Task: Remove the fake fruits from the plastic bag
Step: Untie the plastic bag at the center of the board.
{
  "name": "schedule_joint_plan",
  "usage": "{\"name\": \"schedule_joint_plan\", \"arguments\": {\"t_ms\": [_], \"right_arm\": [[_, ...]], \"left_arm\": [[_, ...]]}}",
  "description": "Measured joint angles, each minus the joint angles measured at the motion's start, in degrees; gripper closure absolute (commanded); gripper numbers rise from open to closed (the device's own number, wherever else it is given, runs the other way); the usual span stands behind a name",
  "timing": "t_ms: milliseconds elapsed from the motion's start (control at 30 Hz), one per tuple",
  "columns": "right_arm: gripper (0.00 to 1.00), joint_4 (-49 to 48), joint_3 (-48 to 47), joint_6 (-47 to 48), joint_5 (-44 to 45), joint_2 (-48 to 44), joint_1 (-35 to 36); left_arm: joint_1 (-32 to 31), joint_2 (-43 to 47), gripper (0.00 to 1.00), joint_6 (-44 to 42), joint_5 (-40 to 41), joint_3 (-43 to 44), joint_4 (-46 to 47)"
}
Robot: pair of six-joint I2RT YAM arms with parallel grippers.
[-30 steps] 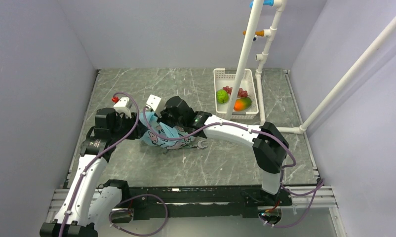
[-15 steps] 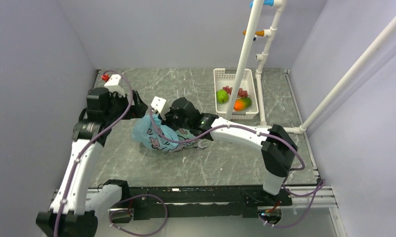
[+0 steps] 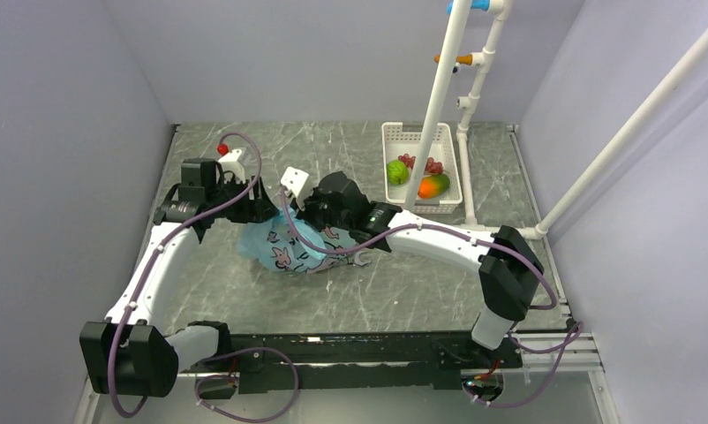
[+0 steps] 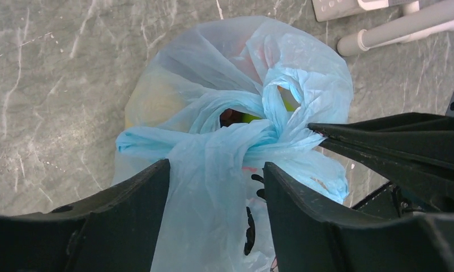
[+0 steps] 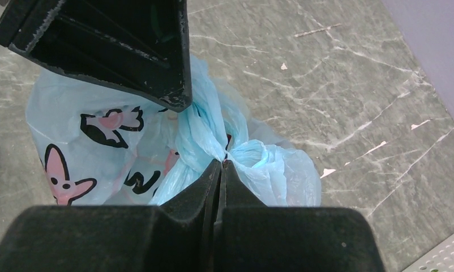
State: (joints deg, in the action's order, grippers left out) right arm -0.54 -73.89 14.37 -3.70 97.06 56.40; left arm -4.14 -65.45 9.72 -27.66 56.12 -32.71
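The light blue plastic bag point(image 3: 284, 249) with pink-and-white cartoon print lies mid-table. My right gripper point(image 5: 222, 162) is shut on a twisted handle of the bag point(image 5: 202, 124), near its middle in the top view point(image 3: 320, 215). My left gripper point(image 4: 216, 170) is open, its jaws either side of a bunched strip of the bag point(image 4: 213, 153), at the bag's far left side in the top view point(image 3: 260, 210). Through the bag's mouth a yellow-green fruit point(image 4: 248, 118) shows faintly; other contents are hidden.
A white basket point(image 3: 395, 141) at the back right holds a green fruit point(image 3: 397, 171), an orange-green mango point(image 3: 433, 185) and red grapes point(image 3: 418, 162). White pipes point(image 3: 439, 97) stand over the basket. Purple walls close in the left, back and right.
My left gripper swung out to the back left, then came back right onto the bag's top. My right gripper shifted slightly right, still holding the handle; the bag stands fuller.
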Motion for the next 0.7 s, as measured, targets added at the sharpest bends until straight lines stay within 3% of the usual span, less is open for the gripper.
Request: {"name": "schedule_joint_plan", "arguments": {"t_ms": [200,300,400,567,700], "right_arm": [[1.0,-0.02,0.0,-0.13,0.17,0.0,-0.35],[1.0,-0.11,0.0,-0.7,0.15,0.0,-0.5],[1.0,-0.76,0.0,-1.53,-0.2,0.0,-0.63],[1.0,-3.17,0.98,-3.32,0.79,-0.81,-0.85],[1.0,-6.1,4.28,-6.23,3.93,-3.48,-1.66]], "left_arm": [[0.0,0.0,0.73,-0.35,-0.87,-0.98,0.35],[0.0,0.0,0.79,-0.44,-0.17,-1.05,0.35],[0.0,0.0,0.98,-0.52,0.61,-1.05,0.33],[-0.02,0.81,1.0,-0.07,4.59,-1.05,0.28],[-0.07,6.36,1.0,1.11,11.17,-2.58,0.81]]}}
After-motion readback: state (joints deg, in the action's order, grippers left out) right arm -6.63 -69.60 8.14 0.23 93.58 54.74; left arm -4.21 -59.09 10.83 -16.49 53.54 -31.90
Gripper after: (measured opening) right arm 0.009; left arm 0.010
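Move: The bag's twisted handle lies between the left hand's open fingers, about 1 cm ahead, 1 cm right and 1 cm below the hand point. From the right hand, already shut on the knot, that handle is some 4 cm left, level ahead, 1 cm down. The bag's body bulges 3 cm back, 6 cm right and 8 cm below the left hand; the wrench lies 8 cm back, 12 cm right, 13 cm down. Left fingers pinch the handle and pull about 3 cm left; the right, still gripping, draws up, right and forward. ##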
